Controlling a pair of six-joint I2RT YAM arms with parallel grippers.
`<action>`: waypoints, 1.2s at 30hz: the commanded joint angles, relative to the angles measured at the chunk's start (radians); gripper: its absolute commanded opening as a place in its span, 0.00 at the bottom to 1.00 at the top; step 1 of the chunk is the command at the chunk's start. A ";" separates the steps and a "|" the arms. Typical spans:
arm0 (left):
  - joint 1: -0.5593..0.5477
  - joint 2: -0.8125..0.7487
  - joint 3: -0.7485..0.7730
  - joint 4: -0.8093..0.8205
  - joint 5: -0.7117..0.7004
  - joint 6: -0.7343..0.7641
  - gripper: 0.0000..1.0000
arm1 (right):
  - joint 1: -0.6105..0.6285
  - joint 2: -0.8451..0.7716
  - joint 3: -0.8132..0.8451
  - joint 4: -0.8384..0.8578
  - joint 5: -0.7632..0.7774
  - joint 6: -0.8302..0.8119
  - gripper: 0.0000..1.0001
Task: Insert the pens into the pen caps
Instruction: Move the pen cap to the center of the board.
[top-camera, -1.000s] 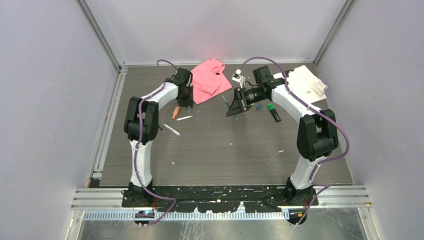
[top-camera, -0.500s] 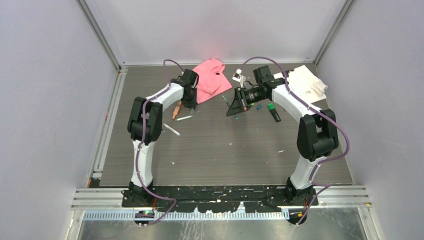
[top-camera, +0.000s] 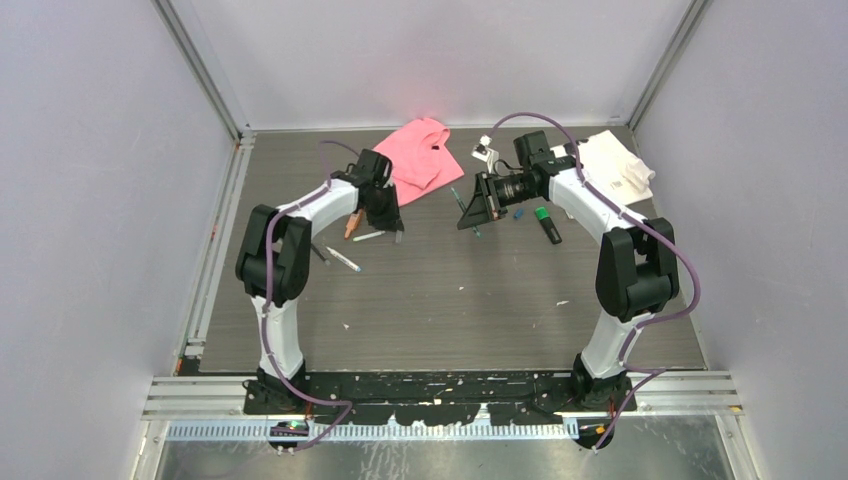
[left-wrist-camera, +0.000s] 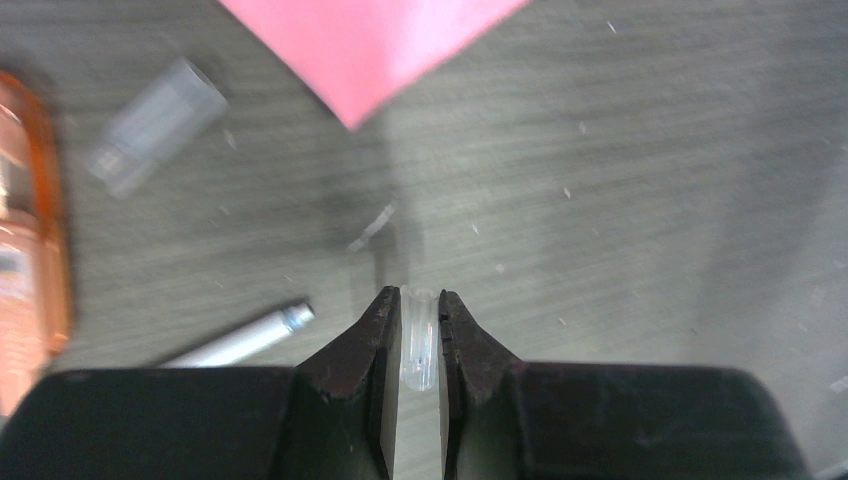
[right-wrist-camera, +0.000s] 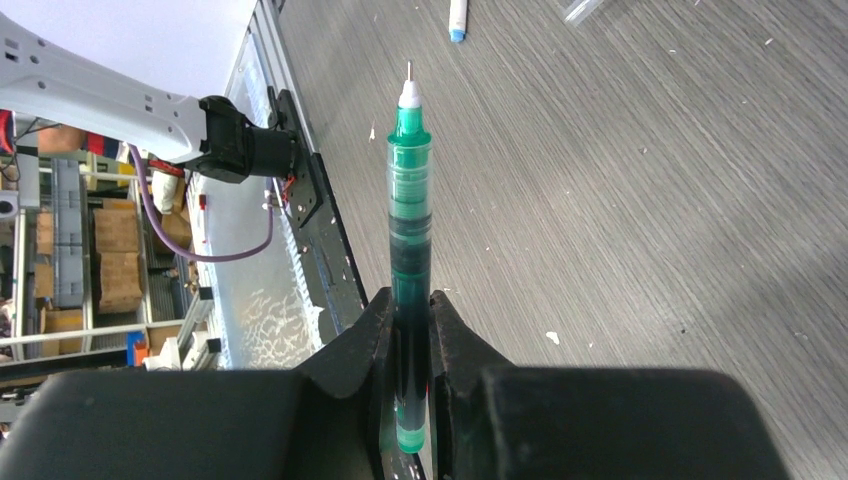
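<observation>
My left gripper (left-wrist-camera: 415, 296) is shut on a small clear pen cap (left-wrist-camera: 420, 345), which stands upright between the fingers just above the table. In the top view this gripper (top-camera: 397, 232) hangs right of an orange pen (top-camera: 352, 222) and a white pen (top-camera: 368, 236). My right gripper (right-wrist-camera: 410, 300) is shut on a green pen (right-wrist-camera: 410, 190), whose bare fine tip points away from the jaws. In the top view it (top-camera: 471, 213) is held above the table's back centre, facing the left arm. Another clear cap (left-wrist-camera: 155, 125) lies on the table.
A pink cloth (top-camera: 420, 155) lies at the back centre and a white cloth (top-camera: 615, 165) at the back right. A black highlighter with a green cap (top-camera: 547, 224) and a blue cap (top-camera: 518, 213) lie under the right arm. A white pen with a blue tip (top-camera: 343, 260) lies near the left arm.
My left gripper has closed on the clear cap and swung right, away from the orange pen. The right gripper has stayed almost still with the green pen.
</observation>
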 joint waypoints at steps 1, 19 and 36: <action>-0.015 -0.087 -0.073 0.025 0.043 -0.066 0.10 | -0.010 -0.051 -0.009 0.032 -0.027 0.000 0.01; -0.168 -0.207 -0.164 -0.212 -0.428 -0.266 0.45 | -0.010 -0.047 -0.020 0.054 -0.038 0.021 0.01; -0.162 -0.259 -0.139 -0.202 -0.294 -0.004 0.40 | -0.010 -0.047 -0.020 0.052 -0.033 0.018 0.01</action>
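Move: Just over the board, the left hand already holds the clear pen cap. The bare spot it goes to lies about 8 cm back, 2 cm left and 3 cm down. At about that same depth below the hand, the green-ended white pen is roughly 7 cm left and 1 cm back, the blue-ended white marker 12 cm left and 6 cm back. From the right hand, holding the green pen, the spot is some 15 cm left, 1 cm ahead and 16 cm down. Drawing back about 8 cm, sinking 2 cm and easing slightly left, the left hand carries the clear cap down to the bare board and rolls its fingers some 20 degrees towards vertical. The fingers then open and let go of the cap, and the hand rises nearly 5 cm clear of it. ##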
